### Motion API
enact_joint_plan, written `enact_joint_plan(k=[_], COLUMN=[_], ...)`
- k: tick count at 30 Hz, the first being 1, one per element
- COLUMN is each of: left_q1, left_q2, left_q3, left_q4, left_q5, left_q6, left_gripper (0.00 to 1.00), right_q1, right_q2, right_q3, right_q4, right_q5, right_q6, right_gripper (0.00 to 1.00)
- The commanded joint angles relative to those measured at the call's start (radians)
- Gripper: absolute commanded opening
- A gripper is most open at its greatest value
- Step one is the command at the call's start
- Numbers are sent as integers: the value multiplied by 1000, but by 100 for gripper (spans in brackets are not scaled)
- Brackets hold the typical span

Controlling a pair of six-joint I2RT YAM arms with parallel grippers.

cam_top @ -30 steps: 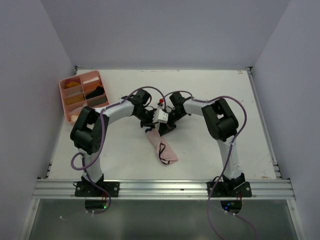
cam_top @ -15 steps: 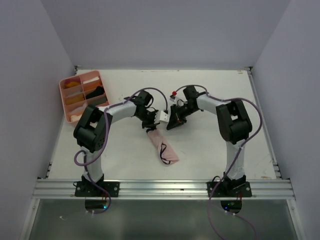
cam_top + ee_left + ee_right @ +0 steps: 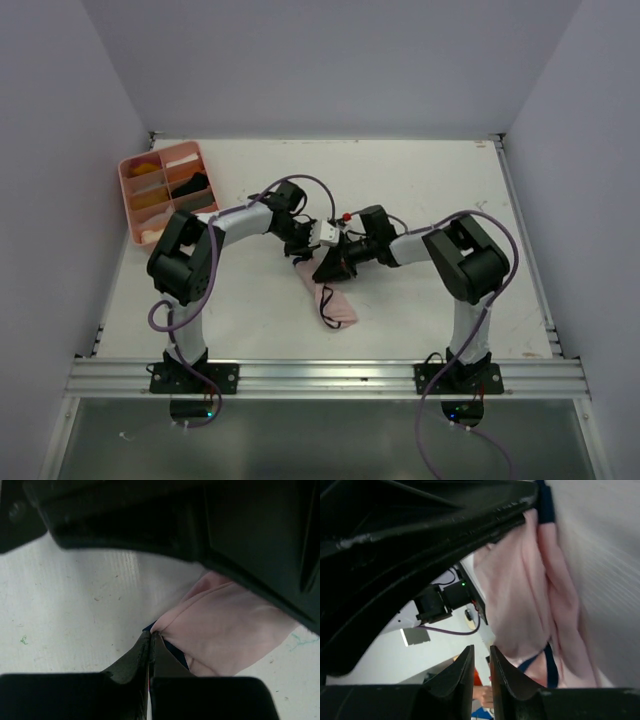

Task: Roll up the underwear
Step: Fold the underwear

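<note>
The pale pink underwear (image 3: 331,297) with thin dark edging lies as a long folded strip at the table's middle. My left gripper (image 3: 303,258) sits at its far end. In the left wrist view its jaws (image 3: 151,636) are shut, pinching a corner of the pink cloth (image 3: 225,625). My right gripper (image 3: 322,272) hovers low right beside it, over the same end of the strip. In the right wrist view the right gripper (image 3: 481,651) stands a narrow gap open, with nothing between its fingers and the pink cloth (image 3: 520,590) just ahead.
A pink compartment tray (image 3: 137,222) stands at the far left, with orange and dark items in its sections. Both wrists crowd together over the cloth; the right arm's dark body (image 3: 240,530) fills the top of the left wrist view.
The right gripper has swung away from the cloth and come back higher up beside the left gripper, its jaws parting slightly. The left gripper has barely moved, staying shut on the cloth.
</note>
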Motion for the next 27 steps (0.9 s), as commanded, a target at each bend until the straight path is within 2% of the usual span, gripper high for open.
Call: enact_joint_plan(k=[1, 3, 4, 6, 7, 8, 13, 15, 17, 18, 19, 20, 24, 26, 27], left_q1=[-6, -6, -6, -6, -5, -3, 3, 17, 49, 59, 75, 90, 207, 233, 233], left_q2=[55, 52, 52, 45, 41, 33, 21, 19, 13, 3, -11, -51, -175, -241, -255], left_q3=[-49, -52, -52, -50, -49, -47, -33, -17, 35, 52, 66, 103, 160, 163, 160], left_q4=[35, 35, 35, 37, 38, 37, 40, 35, 9, 2, 9, 8, 32, 50, 69], left_q5=[-78, -79, -79, -81, -79, -79, -84, -76, -59, -46, -35, -16, 56, 32, -37], left_q6=[-16, -19, -21, -25, -28, -31, -45, -65, -96, -108, -131, -177, -299, -400, -450], left_gripper=[0, 0, 0, 0, 1, 1, 1, 1, 6, 11, 94, 100, 100, 100, 100], right_q1=[20, 24, 25, 25, 27, 25, 34, 39, 43, 42, 45, 47, 51, 51, 51], right_q2=[32, 57, 60, 66, 81, 92, 152, 161, 170, 170, 170, 175, 149, 135, 137], right_q3=[41, 49, 47, 75, 105, 121, 179, 181, 196, 202, 218, 227, 261, 270, 279], right_q4=[280, 246, 131, -95, -269, -347, -520, -532, -552, -549, -544, -544, -495, -427, -412], right_q5=[-7, -4, 7, 56, 74, 88, 120, 124, 119, 119, 116, 110, 104, 116, 113], right_q6=[189, 174, 142, -79, -154, -263, -378, -392, -414, -417, -423, -423, -402, -360, -357], right_gripper=[24, 24, 24, 24, 24, 24, 24, 23, 23, 22, 22, 21, 21, 21, 21])
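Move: The left hand's shut fingers are on the navy waistband end of the folded underwear, almost exactly at the hand. The underwear's middle lies about 5 cm below the right hand and 1 cm nearer the base. From that hand, the waistband end is some 5 cm ahead and 5 cm left, and the dark-trimmed lower end about 7 cm back and 4 cm right. Right hand sinks about 5 cm onto the underwear's middle; left opens, freeing the waistband, withdrawing up, forward and left. ##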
